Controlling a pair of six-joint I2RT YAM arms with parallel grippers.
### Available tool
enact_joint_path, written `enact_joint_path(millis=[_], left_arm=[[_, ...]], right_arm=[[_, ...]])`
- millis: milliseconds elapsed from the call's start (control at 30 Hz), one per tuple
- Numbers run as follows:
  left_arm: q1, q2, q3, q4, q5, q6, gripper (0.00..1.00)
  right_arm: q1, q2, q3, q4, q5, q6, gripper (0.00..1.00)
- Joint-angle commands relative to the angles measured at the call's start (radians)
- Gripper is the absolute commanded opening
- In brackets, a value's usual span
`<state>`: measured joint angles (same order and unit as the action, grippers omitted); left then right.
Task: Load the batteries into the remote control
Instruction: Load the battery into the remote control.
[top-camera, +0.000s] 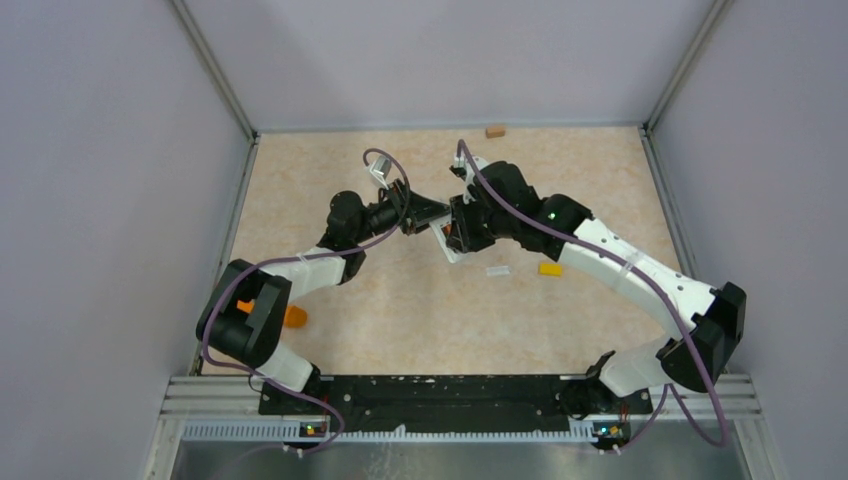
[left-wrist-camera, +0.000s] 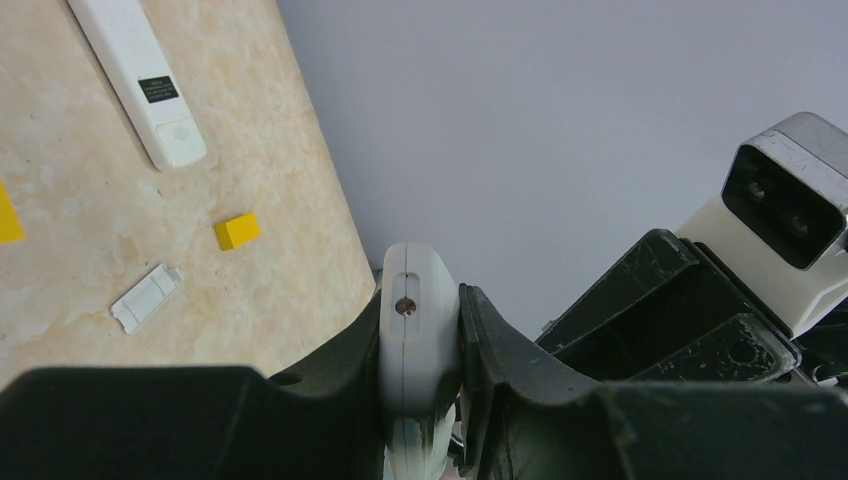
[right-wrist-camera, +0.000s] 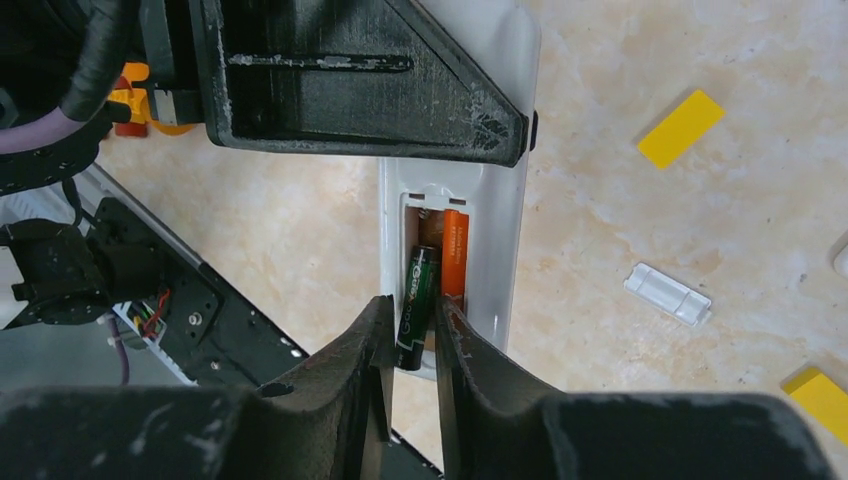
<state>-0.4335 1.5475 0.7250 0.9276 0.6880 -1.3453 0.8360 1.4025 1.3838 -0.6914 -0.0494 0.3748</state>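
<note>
The white remote control (right-wrist-camera: 500, 230) is held off the table, its open battery recess facing the right wrist camera. My left gripper (left-wrist-camera: 420, 300) is shut on one end of the remote (left-wrist-camera: 420, 340); its black finger (right-wrist-camera: 350, 80) shows across the top of the right wrist view. An orange battery (right-wrist-camera: 455, 255) lies in the recess. My right gripper (right-wrist-camera: 412, 310) is letting go of a dark green battery (right-wrist-camera: 417, 300), which sits tilted in the slot beside the orange one, its near end sticking out. In the top view both grippers (top-camera: 415, 215) (top-camera: 455, 230) meet at the remote (top-camera: 447, 247). A third battery is not visible.
The white battery cover (right-wrist-camera: 667, 293) (top-camera: 498, 270) lies on the table by a yellow block (top-camera: 550, 268). A second white remote (left-wrist-camera: 140, 80) lies further off. A larger orange cylinder (top-camera: 293, 316) is near the left arm, and a brown block (top-camera: 495, 130) at the back wall.
</note>
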Motion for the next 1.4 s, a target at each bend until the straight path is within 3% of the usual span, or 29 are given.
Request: enact_joint_path(millis=[0, 233, 367, 567, 733, 867, 1067, 1367], left_arm=[[-0.003, -0.003, 0.002, 0.086, 0.008, -0.028, 0.0], [-0.002, 0.003, 0.005, 0.091, 0.013, -0.061, 0.0], [-0.001, 0.009, 0.005, 0.136, 0.021, -0.157, 0.0], [0.0, 0.003, -0.019, 0.232, 0.013, -0.317, 0.0], [0.007, -0.028, -0.03, 0.287, -0.02, -0.442, 0.0], [0.009, -0.069, -0.029, 0.265, -0.062, -0.561, 0.0], [0.006, -0.085, -0.026, 0.236, -0.125, -0.751, 0.0], [0.003, -0.13, 0.045, 0.106, -0.127, -0.673, 0.0]], right_arm=[[0.014, -0.015, 0.023, 0.062, 0.003, -0.003, 0.22], [0.015, -0.03, 0.019, 0.075, 0.044, 0.026, 0.24], [0.014, -0.087, -0.009, 0.128, 0.088, 0.066, 0.38], [0.015, -0.312, -0.183, 0.421, 0.073, 0.119, 0.5], [0.015, -0.44, -0.31, 0.529, 0.19, 0.201, 0.59], [0.015, -0.503, -0.415, 0.628, 0.235, 0.314, 0.64], [0.015, -0.485, -0.462, 0.767, 0.149, 0.422, 0.66], [0.015, -0.439, -0.473, 0.847, 0.096, 0.495, 0.67]])
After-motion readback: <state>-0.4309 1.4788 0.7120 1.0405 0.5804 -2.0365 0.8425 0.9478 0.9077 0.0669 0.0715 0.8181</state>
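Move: The dark green battery sits unseated in the compartment of the held remote, between the right hand's barely open fingertips, about 1 cm below the hand point; from the left hand it lies about 6 cm back and 4 cm right. The orange battery is some 2 cm ahead of the right hand and 1 cm left. On the table roughly 22 cm below that hand are the white cover, 11 cm right and 2 cm ahead, and a yellow block, 11 cm ahead and 3 cm right. The green battery comes free of the right fingers as they spread wide; that hand eases forward a little, then rises nearly 12 cm, swinging some 5 cm right and partly back left, rolling about 45 degrees to bring its down-slanted fingers nearer level. The left hand keeps its grip on the remote, lifts it about 7 cm and tilts its near end up. ##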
